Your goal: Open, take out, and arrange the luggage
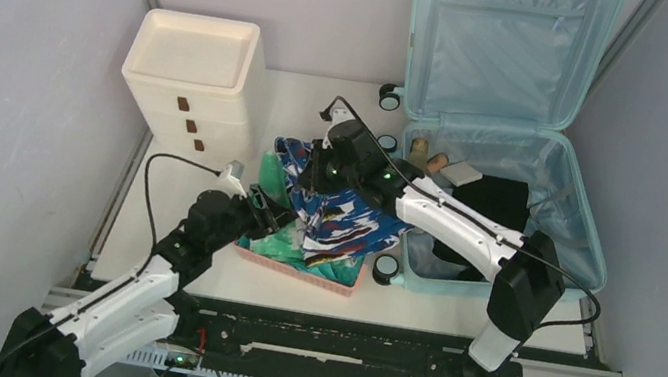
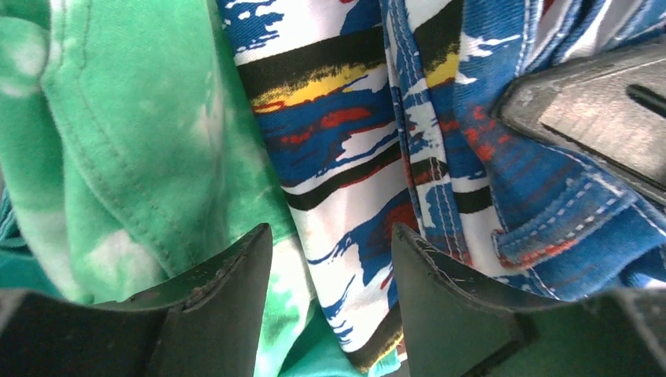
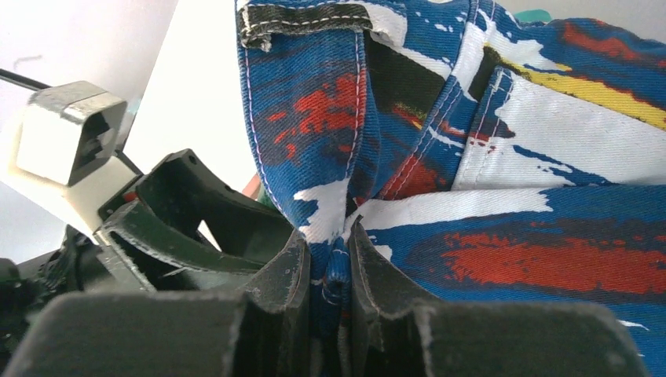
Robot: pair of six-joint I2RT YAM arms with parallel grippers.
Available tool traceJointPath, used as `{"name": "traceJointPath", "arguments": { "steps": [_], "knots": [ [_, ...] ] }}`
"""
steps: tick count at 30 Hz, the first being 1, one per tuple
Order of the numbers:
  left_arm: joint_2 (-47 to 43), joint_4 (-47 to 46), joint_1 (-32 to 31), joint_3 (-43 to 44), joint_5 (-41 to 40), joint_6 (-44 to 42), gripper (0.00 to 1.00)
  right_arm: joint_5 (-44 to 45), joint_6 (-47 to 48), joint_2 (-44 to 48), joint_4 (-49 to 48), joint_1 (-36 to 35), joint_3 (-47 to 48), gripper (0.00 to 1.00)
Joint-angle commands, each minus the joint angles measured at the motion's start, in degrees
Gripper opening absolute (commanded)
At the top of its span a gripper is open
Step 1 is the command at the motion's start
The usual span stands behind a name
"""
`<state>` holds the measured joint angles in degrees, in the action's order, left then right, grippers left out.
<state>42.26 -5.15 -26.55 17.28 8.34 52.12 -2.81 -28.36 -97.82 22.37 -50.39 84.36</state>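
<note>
The pale aqua luggage (image 1: 580,192) lies open at the right, its lid (image 1: 505,44) propped upright. A blue, white and red patterned garment (image 1: 350,220) hangs over the pink basket (image 1: 297,269). My right gripper (image 3: 328,239) is shut on a seam of this garment (image 3: 550,196); in the top view it (image 1: 313,170) sits on the garment's upper left part. My left gripper (image 2: 330,236) is open, its jaws standing either side of a fold of the patterned garment (image 2: 345,133), beside a green tie-dye garment (image 2: 133,133). From above, the left gripper (image 1: 276,220) is at the basket's left edge.
A cream drawer cabinet (image 1: 191,75) stands at the back left. Inside the luggage lie a black garment (image 1: 500,200), a white item (image 1: 461,174) and small tan items (image 1: 420,150). The right gripper's finger (image 2: 597,110) shows close by in the left wrist view.
</note>
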Motion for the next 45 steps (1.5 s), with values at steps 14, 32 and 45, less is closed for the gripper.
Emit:
{"name": "traceJointPath", "arguments": {
  "steps": [14,32,45],
  "knots": [
    [18.4,-17.2,-0.2,4.3,8.5,2.5,0.31,-1.7,-0.1,4.5,-5.1,2.4,-0.1,0.00],
    [-0.3,8.5,-0.1,15.3,9.5,-4.4,0.00,1.0,3.4,11.7,-4.7,-0.7,3.8,0.00],
    [-4.0,19.5,3.6,11.9,1.7,-8.4,0.00,0.4,1.2,-0.9,-5.5,-4.5,5.6,0.01]
  ]
}}
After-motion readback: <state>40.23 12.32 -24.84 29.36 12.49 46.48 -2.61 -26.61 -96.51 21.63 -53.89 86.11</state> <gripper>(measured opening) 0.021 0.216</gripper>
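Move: Just ahead of the left hand's open fingers, the left edge of the patterned garment lies about 2 cm forward, 3 cm to the right and 3 cm lower. The green shirt is level and 2 cm to the left, some 7 cm below. The right hand already holds the garment; from it, the pink basket's middle is roughly 8 cm back, 3 cm left and 15 cm below. A suitcase wheel stands 7 cm back and 19 cm right of the left hand. Easing down about 3 cm, rightward and slightly forward, the left hand shuts its fingers on the garment's left edge while the right hand holds its pinch almost still. Both then lift, the left by some 11 cm, the right by about 8 cm, and come partway down again while carrying the garment to the left over the basket, the right hand also drawing slightly back. ##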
